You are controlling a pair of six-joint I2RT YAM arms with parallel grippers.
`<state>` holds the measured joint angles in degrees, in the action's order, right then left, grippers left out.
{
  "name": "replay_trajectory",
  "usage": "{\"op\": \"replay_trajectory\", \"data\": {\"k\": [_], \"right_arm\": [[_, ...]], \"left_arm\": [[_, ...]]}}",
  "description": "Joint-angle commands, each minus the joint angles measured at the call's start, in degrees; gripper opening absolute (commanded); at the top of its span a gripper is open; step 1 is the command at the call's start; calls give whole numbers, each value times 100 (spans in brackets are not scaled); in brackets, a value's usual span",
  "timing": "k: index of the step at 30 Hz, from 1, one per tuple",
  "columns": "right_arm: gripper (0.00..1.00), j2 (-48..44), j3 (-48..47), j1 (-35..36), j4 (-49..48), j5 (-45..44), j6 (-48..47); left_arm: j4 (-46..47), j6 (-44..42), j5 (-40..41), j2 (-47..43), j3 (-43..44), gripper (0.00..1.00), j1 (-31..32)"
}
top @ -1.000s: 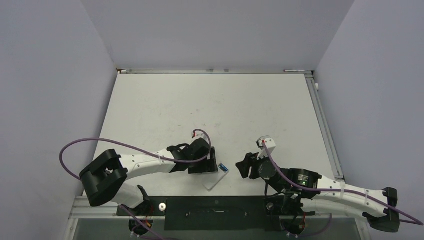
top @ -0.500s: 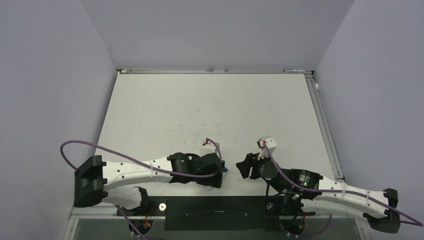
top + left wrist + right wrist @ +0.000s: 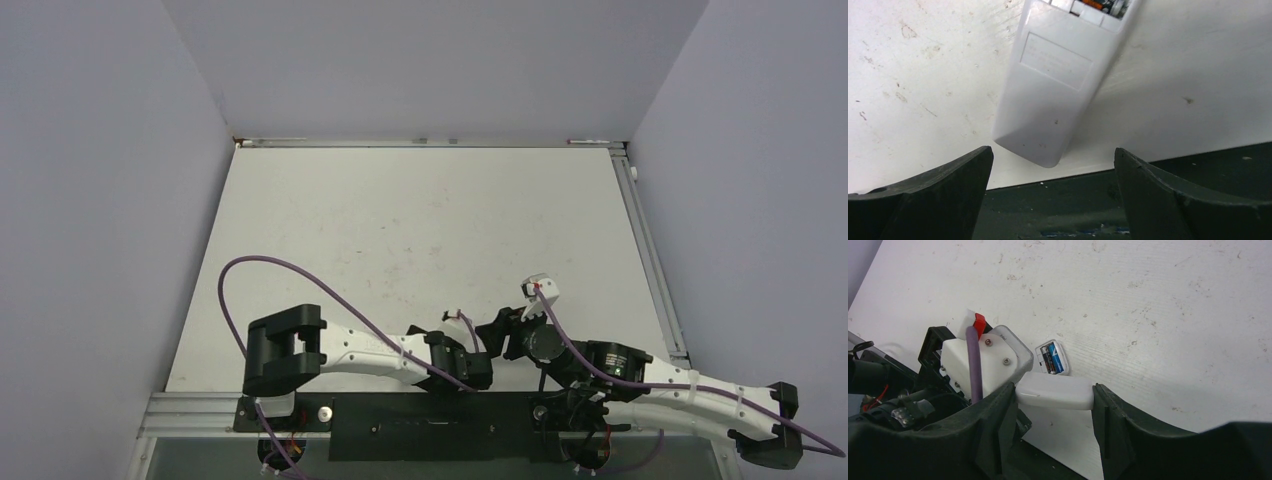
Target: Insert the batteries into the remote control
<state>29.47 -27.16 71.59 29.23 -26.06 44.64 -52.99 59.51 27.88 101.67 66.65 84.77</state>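
The remote control (image 3: 1058, 85) lies back up near the table's front edge, its battery compartment open at the far end. In the right wrist view the batteries (image 3: 1052, 360), one blue and one dark, sit side by side in that compartment of the remote control (image 3: 1040, 352). My left gripper (image 3: 1053, 152) stands open just short of the remote's near end, touching nothing. My right gripper (image 3: 1054, 390) is shut on a small white plastic piece (image 3: 1055, 391), held above the table close to the compartment. From above, the left gripper (image 3: 474, 372) hides the remote, with the right gripper (image 3: 498, 335) beside it.
A dark metal strip (image 3: 1158, 185) runs along the table's near edge, right under my left fingers. The left wrist's white housing and purple cable (image 3: 974, 365) sit close to my right gripper's left finger. Grey walls enclose the white table (image 3: 420, 220).
My left arm has swung right and back toward the near edge, now covering the remote from above, and its jaws have opened wider. The right arm has barely moved.
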Motion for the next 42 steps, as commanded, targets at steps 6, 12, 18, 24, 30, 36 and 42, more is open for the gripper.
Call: {"op": "replay_trajectory", "data": {"k": [6,12,18,24,30,36,42], "right_arm": [[8,-160,77,-24,-75,0,103],[8,-53,95,-23,-160,13,123],[8,106,99,-26,-221,52,104],[8,396,42,-28,-401,195,-91],[8,1001,-96,-32,-841,832,-794],[8,1366,156,-32,-1862,1461,-1888],[8,1735,569,-59,-3161,2165,-2930]], "left_arm": [[-847,588,855,232,26,91,-89],[-601,424,895,17,-413,90,-416],[-268,172,908,-394,-830,90,-945],[8,-222,941,-609,-832,90,-1338],[353,-539,651,-1037,-1175,89,-1604],[785,-738,-156,-1874,-1549,90,-1866],[1511,-924,-1226,-2977,-2089,90,-2408]]}}
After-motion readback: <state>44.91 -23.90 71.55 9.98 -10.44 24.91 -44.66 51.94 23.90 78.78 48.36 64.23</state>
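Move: The remote control lies lengthwise ahead of the open left hand, its plain tail end almost between the fingertips; its middle is about 7 cm ahead, 2 cm right and 2 cm below. Its two batteries sit in the open bay about 12 cm ahead and 5 cm right, and the held battery cover is roughly 4 cm ahead, 10 cm right and 11 cm higher. From the right hand, holding that cover, the remote's middle is some 4 cm ahead, 8 cm left and 13 cm below. Forward and left, low over the table, the left hand sweeps about 7 cm out and 8 to 9 cm across with its fingers staying wide open, pushing the remote's tail end around clockwise, then lifts about 2 cm clear. The right hand first waits, then carries the still-pinched cover some 6 cm left and 3 cm down towards the battery bay, turning roughly 20 degrees counter-clockwise. ##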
